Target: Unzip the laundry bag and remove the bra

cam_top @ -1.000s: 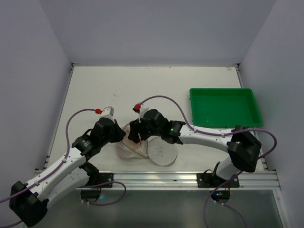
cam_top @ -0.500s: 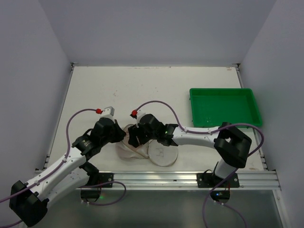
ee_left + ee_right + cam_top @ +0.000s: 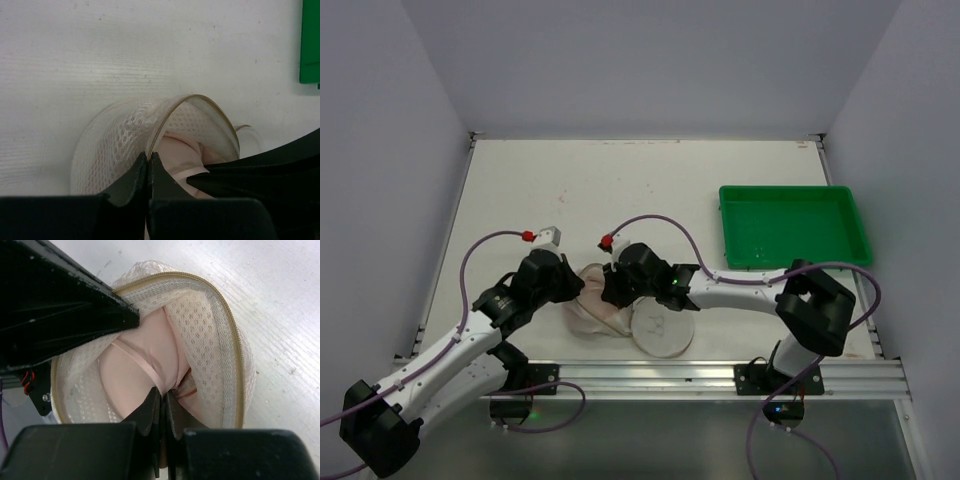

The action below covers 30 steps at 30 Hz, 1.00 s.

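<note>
The laundry bag (image 3: 588, 312) lies unzipped near the table's front edge, and its round flat face (image 3: 660, 330) is folded out to the right. My left gripper (image 3: 149, 156) is shut on the beige zip rim and holds the mesh wall (image 3: 115, 137) up. Pale pink bra (image 3: 145, 347) fabric fills the opening. My right gripper (image 3: 163, 392) reaches into the bag (image 3: 212, 335) and is shut on a fold and strap of the bra. In the top view both grippers, left (image 3: 576, 291) and right (image 3: 611, 293), meet over the bag.
A green tray (image 3: 840, 200) sits at the right of the table. The left gripper's fingers (image 3: 75, 305) crowd the bag's mouth in the right wrist view. Grey walls enclose the table on three sides.
My right gripper has closed on the bra inside the bag, after standing open half a second ago. The left gripper still holds the rim in the same place.
</note>
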### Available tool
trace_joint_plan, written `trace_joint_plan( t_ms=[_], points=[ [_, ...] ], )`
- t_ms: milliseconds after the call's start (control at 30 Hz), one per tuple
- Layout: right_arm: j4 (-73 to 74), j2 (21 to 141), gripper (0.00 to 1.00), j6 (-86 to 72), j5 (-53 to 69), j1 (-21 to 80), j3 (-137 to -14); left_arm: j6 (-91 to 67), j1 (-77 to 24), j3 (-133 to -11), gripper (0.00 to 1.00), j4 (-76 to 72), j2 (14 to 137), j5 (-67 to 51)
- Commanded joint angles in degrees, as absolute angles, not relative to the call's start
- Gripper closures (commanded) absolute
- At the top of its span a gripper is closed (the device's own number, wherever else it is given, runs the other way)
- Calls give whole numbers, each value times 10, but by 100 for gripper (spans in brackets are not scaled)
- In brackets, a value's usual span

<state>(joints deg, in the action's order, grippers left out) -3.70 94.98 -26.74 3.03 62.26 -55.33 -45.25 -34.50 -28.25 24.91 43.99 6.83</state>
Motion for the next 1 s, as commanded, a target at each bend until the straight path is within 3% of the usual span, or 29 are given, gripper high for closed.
trace_joint_plan(
  t_ms=[0, 400, 767, 967],
  points=[
    [-47, 891, 100, -257, 37, 624, -533, -447, -341, -274, 100, 243, 434, 76],
    [-145, 654, 100, -228, 79, 621, -428, -449, -341, -261, 100, 229, 453, 80],
    [-187, 552, 100, -236, 71, 581, -390, -451, -341, -249, 100, 203, 480, 69],
    [-155, 503, 100, -240, 82, 501, -406, -451, -342, -248, 100, 201, 484, 70]
  ],
)
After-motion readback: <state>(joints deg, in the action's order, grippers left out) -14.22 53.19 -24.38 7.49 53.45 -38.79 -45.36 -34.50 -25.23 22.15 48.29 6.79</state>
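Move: The right hand already pinches the bra inside the open laundry bag, whose middle lies about 4 cm below, 2 cm back and 2 cm left. The green tray is some 46 cm to its right and 23 cm farther out; the round mesh lid lies 11 cm right and 6 cm back. From the left hand, shut on the bag's rim, the bra is roughly 7 cm right, 3 cm back and 3 cm lower. Right hand lifts the pinched bra some 20 cm and rightward; left keeps the bag's rim, sinking about 3. ##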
